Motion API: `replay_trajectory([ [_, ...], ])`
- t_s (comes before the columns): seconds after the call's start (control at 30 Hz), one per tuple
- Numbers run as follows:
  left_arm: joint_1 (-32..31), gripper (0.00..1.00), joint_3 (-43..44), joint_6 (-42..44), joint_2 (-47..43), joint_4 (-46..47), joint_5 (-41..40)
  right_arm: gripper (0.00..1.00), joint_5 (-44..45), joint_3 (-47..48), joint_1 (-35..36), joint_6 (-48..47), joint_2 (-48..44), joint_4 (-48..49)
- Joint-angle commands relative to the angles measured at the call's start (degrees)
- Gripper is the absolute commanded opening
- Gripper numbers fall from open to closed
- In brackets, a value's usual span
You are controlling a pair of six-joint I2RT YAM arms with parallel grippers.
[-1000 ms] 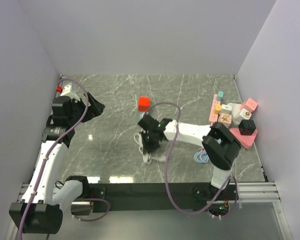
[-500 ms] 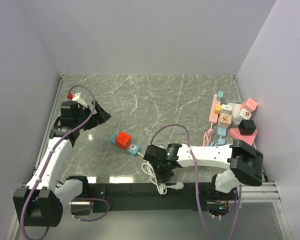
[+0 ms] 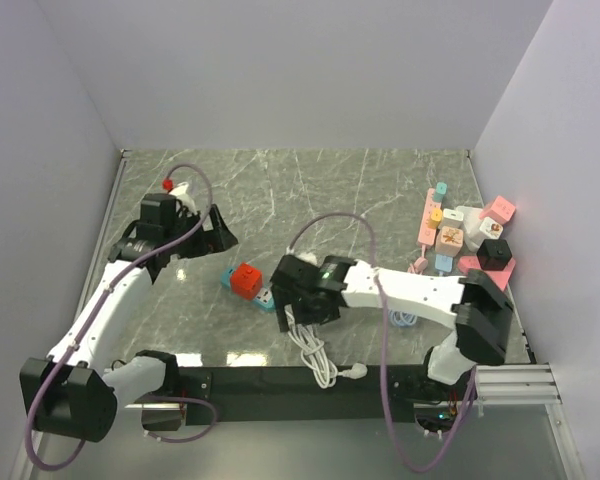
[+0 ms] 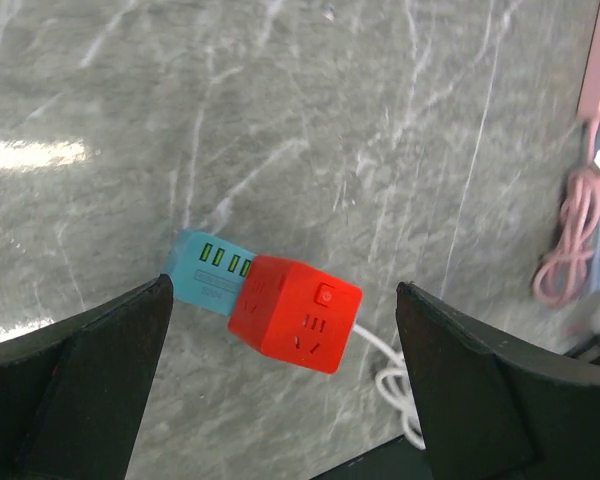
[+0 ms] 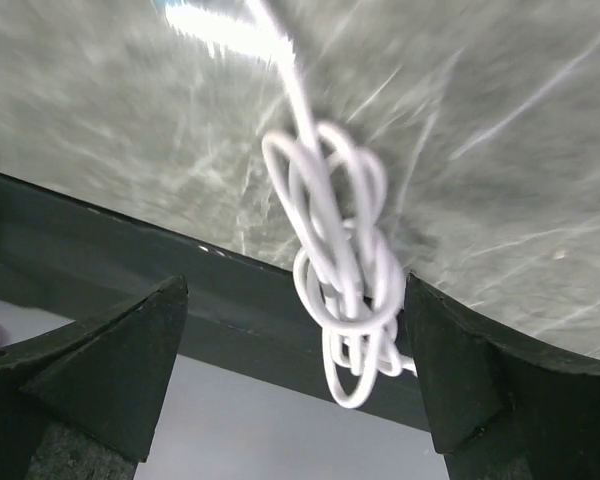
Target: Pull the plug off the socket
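Observation:
A red cube plug (image 3: 245, 281) sits on a blue power strip (image 3: 267, 297) near the table's front left. It also shows in the left wrist view (image 4: 298, 314), with the strip (image 4: 208, 266) behind it. The strip's white cable (image 3: 315, 355) lies coiled over the front edge. My left gripper (image 3: 223, 236) is open, above and just beyond the cube, which shows between its fingers (image 4: 80, 380). My right gripper (image 3: 299, 316) is open at the strip's right end, over the coiled cable (image 5: 340, 290), touching nothing.
Pink power strips with several coloured plugs and cubes (image 3: 450, 232) stand at the right wall. Pink and blue cables (image 3: 408, 314) lie coiled beside my right arm, seen also in the left wrist view (image 4: 570, 230). A black rail (image 3: 280, 380) runs along the front edge.
The cube and strip went from mid-table to the front left a second ago, then stayed. My left gripper moved right toward the cube. My right gripper moved back from the front edge to the strip.

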Motion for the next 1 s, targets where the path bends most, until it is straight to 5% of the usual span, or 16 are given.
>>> replay_trajectory([
  [0.0,-4.43,0.99,4.99,8.67,2.5,-4.09,-1.21,0.95,0.54,0.52,-4.83,-1.25,-8.04,0.62],
  [0.27,-17.52,0.99,8.25,15.0,12.68,-6.03,-8.41,0.96,-4.91,-0.73,-13.45,-2.83,-13.61,1.6],
  [0.53,-23.87,0.99,10.01,16.59,18.33,-7.7,-18.27,0.96,-8.69,-5.81,-16.79,-2.74,-15.71,7.82],
  [0.83,-27.65,0.78,7.64,15.01,20.09,-7.61,-17.56,0.96,-19.23,-10.83,-19.43,-8.36,-12.82,21.26],
  [0.97,-28.09,0.77,5.45,13.69,19.12,-6.91,-17.56,0.96,-21.35,-10.92,-21.44,-11.0,-8.79,25.06],
])
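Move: The left hand, open and empty, has the red plug about 7 cm to its right, 5 cm back and 11 cm below; the teal socket strip runs under the plug, its middle some 4 cm lower and about 1 cm farther right and back. From the open right hand the strip's middle is about 12 cm left, 7 cm ahead and 6 cm below, the plug roughly 14 cm left and 9 ahead, nearly level; the white cord coil lies 6 cm back, 1 cm right, 7 below. Sweeping right, then sinking about 9 cm and easing back, the left hand comes down over the red plug while it twists clockwise and steepens its fingers, which close partway around the plug's sides. Off the cord, the right hand rises and goes forward some 6 cm, then dips again, staying open and tipping its fingertips leftward towards the strip. ##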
